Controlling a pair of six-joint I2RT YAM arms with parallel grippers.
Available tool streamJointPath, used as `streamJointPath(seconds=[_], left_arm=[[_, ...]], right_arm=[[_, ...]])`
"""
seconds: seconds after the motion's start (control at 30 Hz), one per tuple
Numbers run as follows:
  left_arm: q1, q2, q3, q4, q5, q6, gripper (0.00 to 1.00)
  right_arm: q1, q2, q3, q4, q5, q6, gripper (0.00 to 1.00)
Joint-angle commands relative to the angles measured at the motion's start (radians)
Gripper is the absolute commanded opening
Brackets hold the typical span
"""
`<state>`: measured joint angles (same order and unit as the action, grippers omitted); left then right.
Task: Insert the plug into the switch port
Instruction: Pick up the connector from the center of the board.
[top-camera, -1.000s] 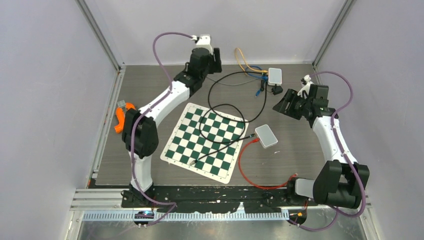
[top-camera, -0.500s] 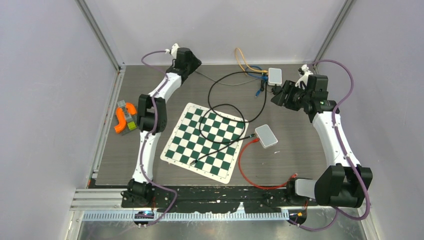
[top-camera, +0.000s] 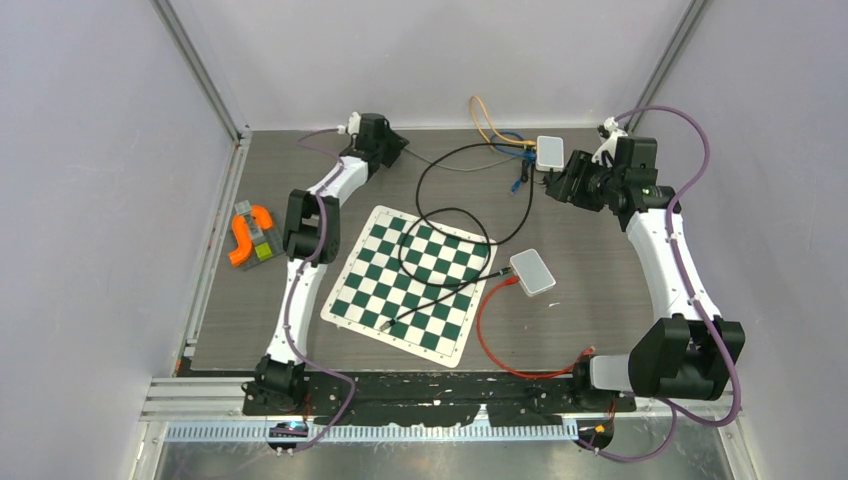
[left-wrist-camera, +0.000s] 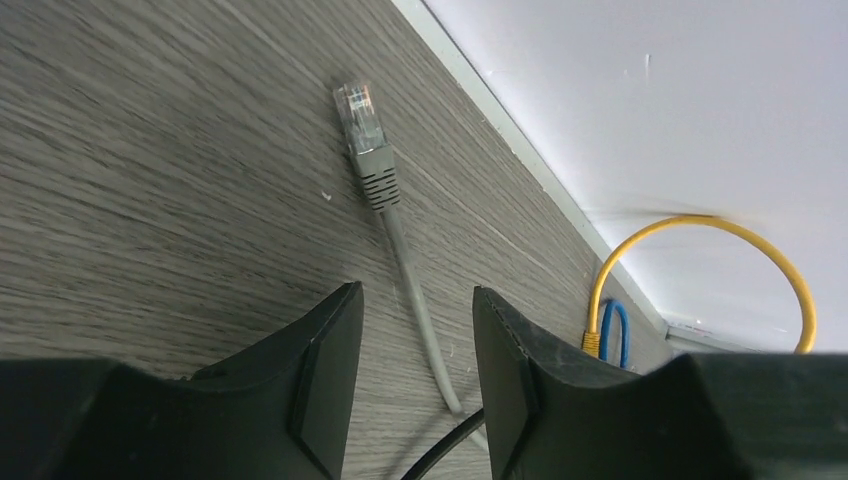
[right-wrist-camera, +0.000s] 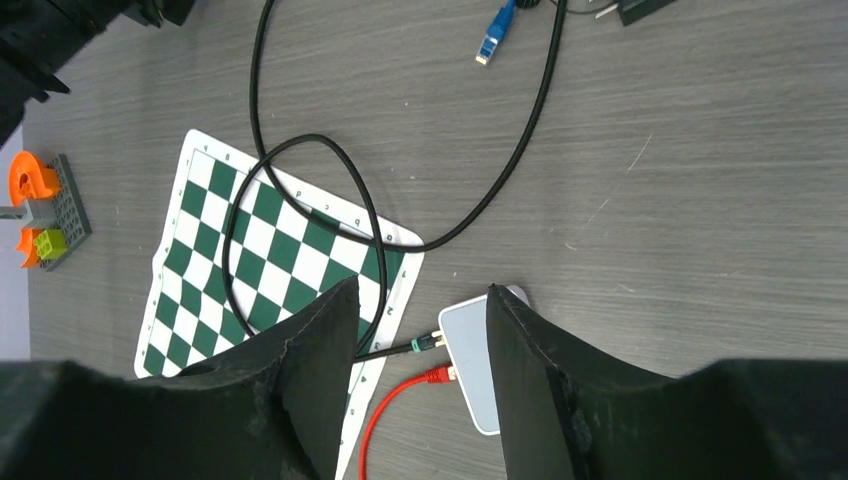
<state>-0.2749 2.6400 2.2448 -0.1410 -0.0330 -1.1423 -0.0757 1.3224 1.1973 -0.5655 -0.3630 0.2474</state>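
Observation:
A grey cable ends in a grey plug (left-wrist-camera: 362, 130) with a clear tip, lying loose on the table near the back wall. My left gripper (left-wrist-camera: 415, 295) is open and low over this cable, one finger on each side, not touching it. In the top view the left gripper (top-camera: 393, 146) is at the far back left and the grey cable (top-camera: 450, 163) runs right from it. One white switch (top-camera: 549, 152) sits at the back with yellow and blue cables. A second switch (top-camera: 532, 271) holds a black and a red plug. My right gripper (top-camera: 558, 186) hovers open and empty beside the rear switch.
A green-and-white chessboard mat (top-camera: 375, 290) lies mid-table with a black cable (top-camera: 430, 215) looped over it. A loose blue plug (right-wrist-camera: 492, 40) lies near the rear switch. An orange toy block (top-camera: 245, 235) sits at the left edge. The back wall is close behind the grey plug.
My left arm stretched out and swung its gripper left and down to the grey cable, its jaws narrowing. My right gripper moved back toward the rear switch.

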Motion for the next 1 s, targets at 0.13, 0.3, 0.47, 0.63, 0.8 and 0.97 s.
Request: streamJointPath(seconds=[0.13,0.3,0.47,0.63,0.8,0.97], left_arm=[[0.001,0.014,0.013,0.108,0.083,-0.115,0.45],[0.002,0.021,0.034,0.230,0.160,-0.101,0.44],[-0.005,0.031,0.032,0.345,0.153,-0.106,0.46],[-0.011,0.087,0.076,0.378,0.157,-0.179,0.46],[-0.029,0.148,0.146,0.321,0.167,-0.235,0.45],[-0.044,0.147,0.110,0.256,0.180,-0.254,0.44]], right_arm=[[0.005,-0.028,0.066,-0.006,0.013,-0.010,0.55],[0.004,-0.041,0.057,-0.006,0.022,-0.016,0.55],[0.005,-0.047,0.043,0.014,0.016,-0.006,0.56],[0.005,-0.046,0.038,0.025,0.007,-0.005,0.56],[0.004,-0.042,0.061,0.014,0.009,-0.009,0.56],[0.005,-0.055,0.104,-0.003,0.002,-0.008,0.56]])
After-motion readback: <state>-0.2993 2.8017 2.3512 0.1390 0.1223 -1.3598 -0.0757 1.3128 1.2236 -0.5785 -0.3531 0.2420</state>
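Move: Just ahead and to the left of the left hand lies the grey cable's connector, about 3 cm farther out, 4 cm to the left and 3 cm below. The black cable's loop crosses the grey cable some 10 cm to that hand's right and 5 cm back, at the same depth. The chessboard's middle is roughly 38 cm straight back. From the right hand, the connector is some 37 cm ahead, 43 cm left and 19 cm down. Hopping sideways, the left hand goes about 5.5 cm right and a little forward, along the grey cable and away from its connector; on the way it rises some 5 cm, then sinks back almost to its starting height. Its left side rolls down close to 20 degrees while the fingers stay half open and empty. ##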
